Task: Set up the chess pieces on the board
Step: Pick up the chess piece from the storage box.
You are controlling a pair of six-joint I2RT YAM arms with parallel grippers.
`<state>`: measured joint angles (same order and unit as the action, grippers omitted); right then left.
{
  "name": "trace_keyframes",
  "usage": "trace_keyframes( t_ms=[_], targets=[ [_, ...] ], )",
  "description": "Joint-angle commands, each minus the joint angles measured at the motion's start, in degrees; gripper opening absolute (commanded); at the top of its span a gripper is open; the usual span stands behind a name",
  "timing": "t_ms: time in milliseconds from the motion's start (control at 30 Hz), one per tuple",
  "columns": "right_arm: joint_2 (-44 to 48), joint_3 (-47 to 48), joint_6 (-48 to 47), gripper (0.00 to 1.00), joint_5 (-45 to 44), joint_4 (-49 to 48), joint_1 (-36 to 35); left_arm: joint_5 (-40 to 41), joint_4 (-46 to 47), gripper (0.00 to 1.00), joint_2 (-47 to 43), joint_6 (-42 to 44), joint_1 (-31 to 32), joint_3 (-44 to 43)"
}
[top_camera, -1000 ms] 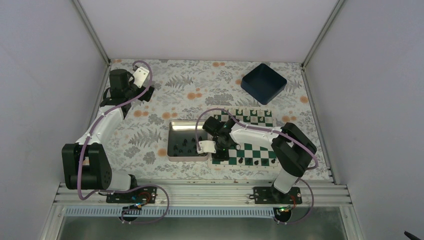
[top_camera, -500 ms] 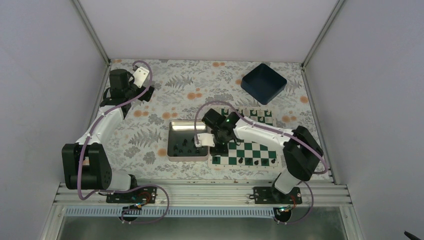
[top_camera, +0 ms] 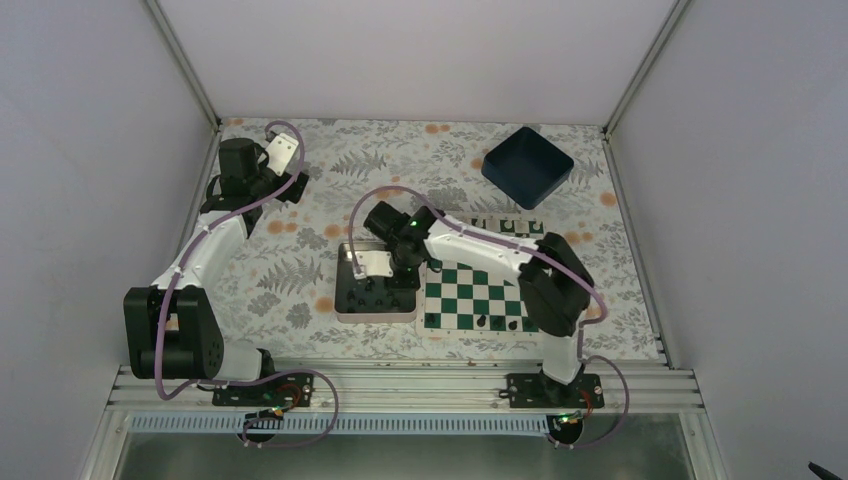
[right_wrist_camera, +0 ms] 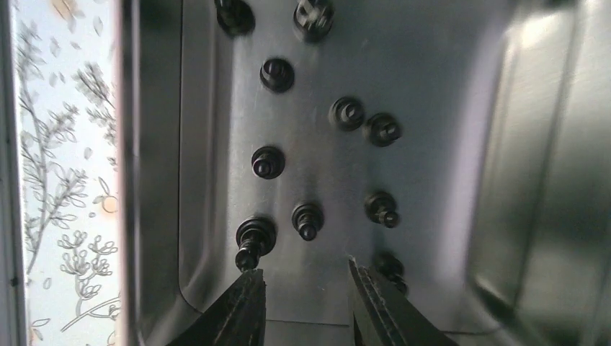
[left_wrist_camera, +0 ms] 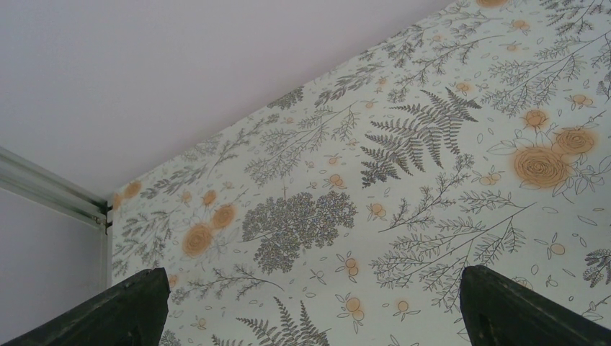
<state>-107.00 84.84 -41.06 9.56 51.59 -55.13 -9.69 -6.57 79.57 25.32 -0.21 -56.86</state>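
Note:
The green and white board (top_camera: 470, 290) lies right of centre, with a few black chess pieces (top_camera: 497, 321) along its near edge and more on its far row (top_camera: 510, 228). Several black chess pieces (right_wrist_camera: 308, 218) stand inside the silver tin (top_camera: 375, 317). My right gripper (top_camera: 385, 280) hangs over the tin. In the right wrist view it (right_wrist_camera: 304, 274) is open with nothing between its fingers, and one piece (right_wrist_camera: 253, 238) stands just beyond the left fingertip (right_wrist_camera: 248, 288). My left gripper (left_wrist_camera: 310, 310) is wide open and empty over the floral cloth at the far left (top_camera: 293, 186).
A dark blue bin (top_camera: 527, 165) sits at the back right, beyond the board. The tin's steep shiny walls (right_wrist_camera: 504, 144) close in the pieces on both sides. The right arm's purple cable (top_camera: 400, 192) loops above the tin.
My right arm swung left from the board's near left corner to above the tin, and its jaws went from shut to open. The left arm has not moved.

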Motion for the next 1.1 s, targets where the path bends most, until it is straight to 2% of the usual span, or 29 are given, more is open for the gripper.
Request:
trace_keyframes(
  t_ms=[0, 667, 1067],
  targets=[
    [-3.3, 1.4, -1.5, 0.31, -0.9, 2.1, -0.7, -0.5, 0.3, 1.0, -0.9, 0.8, -0.1, 0.0],
    [-3.7, -2.1, -0.9, 0.28, 3.1, 2.2, -2.1, -0.7, 0.6, 1.0, -0.3, 1.0, -0.1, 0.2],
    [-5.1, -3.3, -0.6, 0.28, 2.0, 0.3, -2.3, -0.7, 0.9, 1.0, -0.1, 1.0, -0.1, 0.4]
  ],
)
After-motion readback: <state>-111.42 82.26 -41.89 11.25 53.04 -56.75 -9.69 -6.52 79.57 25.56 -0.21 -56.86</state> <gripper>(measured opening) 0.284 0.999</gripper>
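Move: The black chess piece with the pointed tip in the storage box lies about 2 cm back and 1 cm left of the right hand, some 8 cm below it. At about that depth, a short piece stands 3 cm ahead of the pointed one and 1 cm farther left, a side piece 4 cm left and 1 cm ahead of it, and a far piece 6 cm ahead and 1 cm left of it. From the left hand the pointed piece is roughly 24 cm back, 27 cm right and 20 cm down. The right hand sinks into the space over the storage box, about 3 cm quickly at first, then creeps back towards the robot by some 2.5 cm while settling another centimetre or so, bringing its fingertips in line with the pointed black piece by the near end of the box. The fingers swing a little closer to vertical, their tips easing right and back, and stay partly open, poised just above and to the right of the piece with no touch to be seen. ##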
